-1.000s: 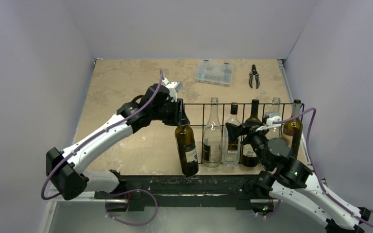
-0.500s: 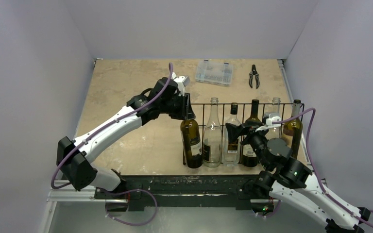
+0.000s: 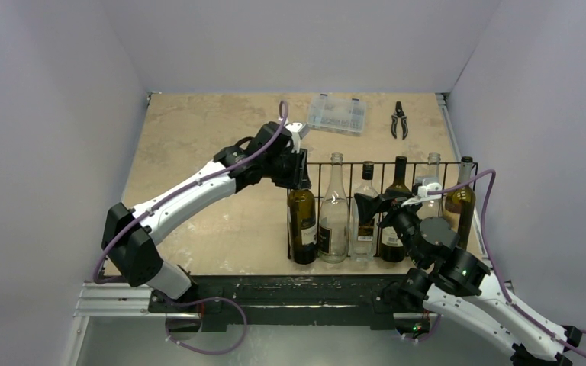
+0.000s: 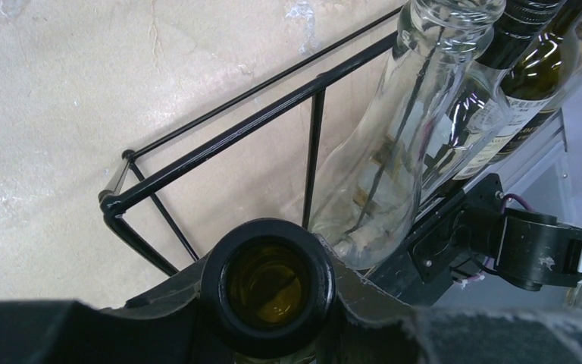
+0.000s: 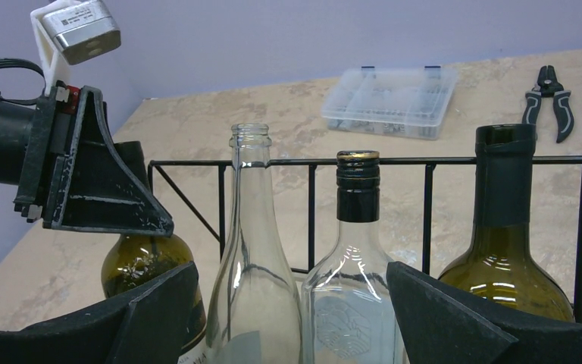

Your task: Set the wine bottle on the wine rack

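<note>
The wine bottle (image 3: 302, 226) is dark olive glass with a label. It stands upright in the left end slot of the wine rack (image 3: 385, 163), beside a clear bottle (image 3: 335, 221). My left gripper (image 3: 298, 180) is shut on its neck. In the left wrist view the bottle's open mouth (image 4: 267, 284) sits between the left gripper's black fingers (image 4: 170, 303), with the rack's corner (image 4: 220, 141) just behind. My right gripper (image 3: 371, 204) hangs open in front of the racked bottles. In the right wrist view the right gripper (image 5: 292, 267) has nothing between its fingers.
More bottles fill the rack to the right: a black-capped clear one (image 3: 365, 217), a dark green one (image 3: 397, 221), a clear one (image 3: 429, 181) and an olive one (image 3: 464, 200). A clear plastic box (image 3: 337, 114) and pliers (image 3: 400, 120) lie at the back. Walls close both sides.
The left arm has swung right with the wine bottle. The bottle was tilted just left of the rack and now stands upright in its left end slot. The right arm has not moved.
</note>
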Robot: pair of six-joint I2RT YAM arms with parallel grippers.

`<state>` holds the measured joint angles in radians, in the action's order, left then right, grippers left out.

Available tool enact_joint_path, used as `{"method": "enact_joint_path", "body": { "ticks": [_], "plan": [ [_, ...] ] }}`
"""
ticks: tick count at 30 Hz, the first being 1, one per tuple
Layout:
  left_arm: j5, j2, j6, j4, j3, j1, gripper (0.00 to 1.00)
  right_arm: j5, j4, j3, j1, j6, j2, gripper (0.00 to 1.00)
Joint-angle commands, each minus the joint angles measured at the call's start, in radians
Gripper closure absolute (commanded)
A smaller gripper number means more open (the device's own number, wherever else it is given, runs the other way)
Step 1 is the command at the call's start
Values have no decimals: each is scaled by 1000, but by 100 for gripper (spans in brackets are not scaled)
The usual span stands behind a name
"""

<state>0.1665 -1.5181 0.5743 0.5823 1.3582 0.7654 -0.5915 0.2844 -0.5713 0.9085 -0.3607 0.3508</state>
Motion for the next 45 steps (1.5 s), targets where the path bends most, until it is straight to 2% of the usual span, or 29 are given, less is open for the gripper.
{"method": "enact_joint_path", "body": {
  "ticks": [1,8,13,32,45],
  "plan": [
    [5,2,-12,-37,71,12,100,-10,-24,1,-3,12,-6,1],
    [-8,-31,-10,-21,83,18,100,-10,-24,1,-3,12,-4,1],
    [11,-66,2,-17,93,20,95,-10,-25,2,-3,12,-4,1],
    [-3,-79,-1,-41,64,20,48,-11,-25,2,-3,12,-12,1],
    [-25,-20,-1,-22,51,20,28,-10,-24,2,-3,13,-7,1]
  ]
}}
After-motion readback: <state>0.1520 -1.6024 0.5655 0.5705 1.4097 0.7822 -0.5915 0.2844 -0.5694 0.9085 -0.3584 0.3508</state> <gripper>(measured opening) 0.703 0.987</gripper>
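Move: The wine bottle hangs by its neck in the left gripper, almost at its place: the rack's leftmost slot, whose middle lies about 1 cm ahead, 1 cm right and some 10 cm below the hand. The clear bottle stands about 9 cm to the right and 1 cm ahead, the black-capped bottle about 17 cm right and 1 cm ahead. From the idle right hand, the slot is roughly 9 cm ahead, 16 cm left and 14 cm below. Ease the left gripper down, forward and to the right in about equal parts, some 2.5 cm in all, keeping its grip on the neck and bringing the wine bottle upright beside the clear bottle. Then hold the hand nearly still and open the fingers to about twice their gap to let go of the neck. ##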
